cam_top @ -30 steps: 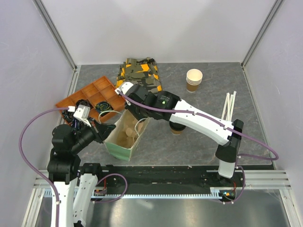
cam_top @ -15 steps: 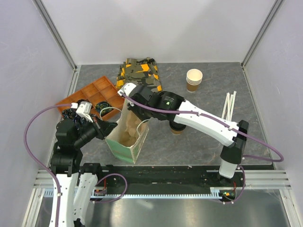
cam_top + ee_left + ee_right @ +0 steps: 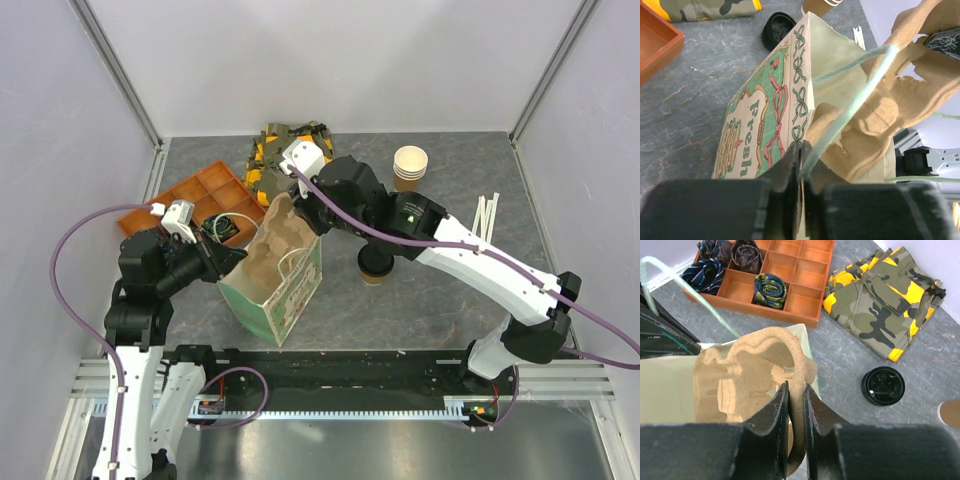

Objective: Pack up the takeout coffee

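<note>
The takeout coffee (image 3: 375, 268), a small brown cup with a black lid, stands on the table, in plain view below my right arm. To its left is the printed paper bag (image 3: 290, 295), tipped so that its green side shows. A brown pulp cup carrier (image 3: 760, 360) sits in its mouth. My right gripper (image 3: 796, 390) is shut on the carrier's rim above the bag. My left gripper (image 3: 801, 147) is closed on the bag's near edge, by its pale green handle cord. The coffee shows in both wrist views.
An orange divided tray (image 3: 185, 195) with rolled ties lies at the left. Folded camouflage cloth (image 3: 275, 150) is at the back. A stack of lidless cups (image 3: 410, 165) and white straws (image 3: 485, 220) are at the right.
My right gripper has moved up and slightly back with the carrier. The bag has tipped so its printed side shows. My left gripper has stayed on the bag's edge.
</note>
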Tool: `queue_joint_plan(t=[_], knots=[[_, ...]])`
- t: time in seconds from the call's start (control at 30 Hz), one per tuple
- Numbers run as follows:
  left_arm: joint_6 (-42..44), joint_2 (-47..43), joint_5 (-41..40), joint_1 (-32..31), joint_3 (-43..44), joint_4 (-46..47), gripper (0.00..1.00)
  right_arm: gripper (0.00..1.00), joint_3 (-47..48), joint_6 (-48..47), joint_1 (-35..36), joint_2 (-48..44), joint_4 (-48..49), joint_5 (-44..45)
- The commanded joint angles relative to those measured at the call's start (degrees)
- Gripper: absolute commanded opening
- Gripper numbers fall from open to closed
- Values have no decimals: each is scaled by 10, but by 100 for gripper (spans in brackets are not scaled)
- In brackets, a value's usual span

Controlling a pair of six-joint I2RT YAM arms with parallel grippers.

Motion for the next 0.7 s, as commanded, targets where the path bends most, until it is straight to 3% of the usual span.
queue_joint_plan(t=[0.0,0.13,0.43,0.67], knots=[[23,3,15,1,33,-14,23,0,-4,-17,-3,-20,81,-5],[26,2,3,1,51,-26,40,0,4,-25,-4,-34,89,-12],[32,11,12,1,91,-29,59,0,-6,-89,-4,-84,76,-59],[33,31,-10,1,88,-27,61,0,-3,-104,-3,-82,65,-74]])
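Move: The bag's middle is about 5 cm right of the left gripper, 4 cm back and 9 cm below. From the right gripper, already holding the cup carrier's rim, the bag's middle is roughly 12 cm back, 7 cm left and 14 cm down. The lidded coffee cup stands some 17 cm right of the right gripper, 10 cm back and 24 cm below; the camouflage cloth lies 13 cm ahead, 3 cm left and 26 cm down. Open the left fingers from nearly shut to over half wide to let go of the bag's left rim, raising them about 3.5 cm. Keep the right pinch on the carrier and, after a brief hold, draw it up out of the bag some 7 cm, easing slightly back and right while tilting the fingertips upward about 15 degrees. ##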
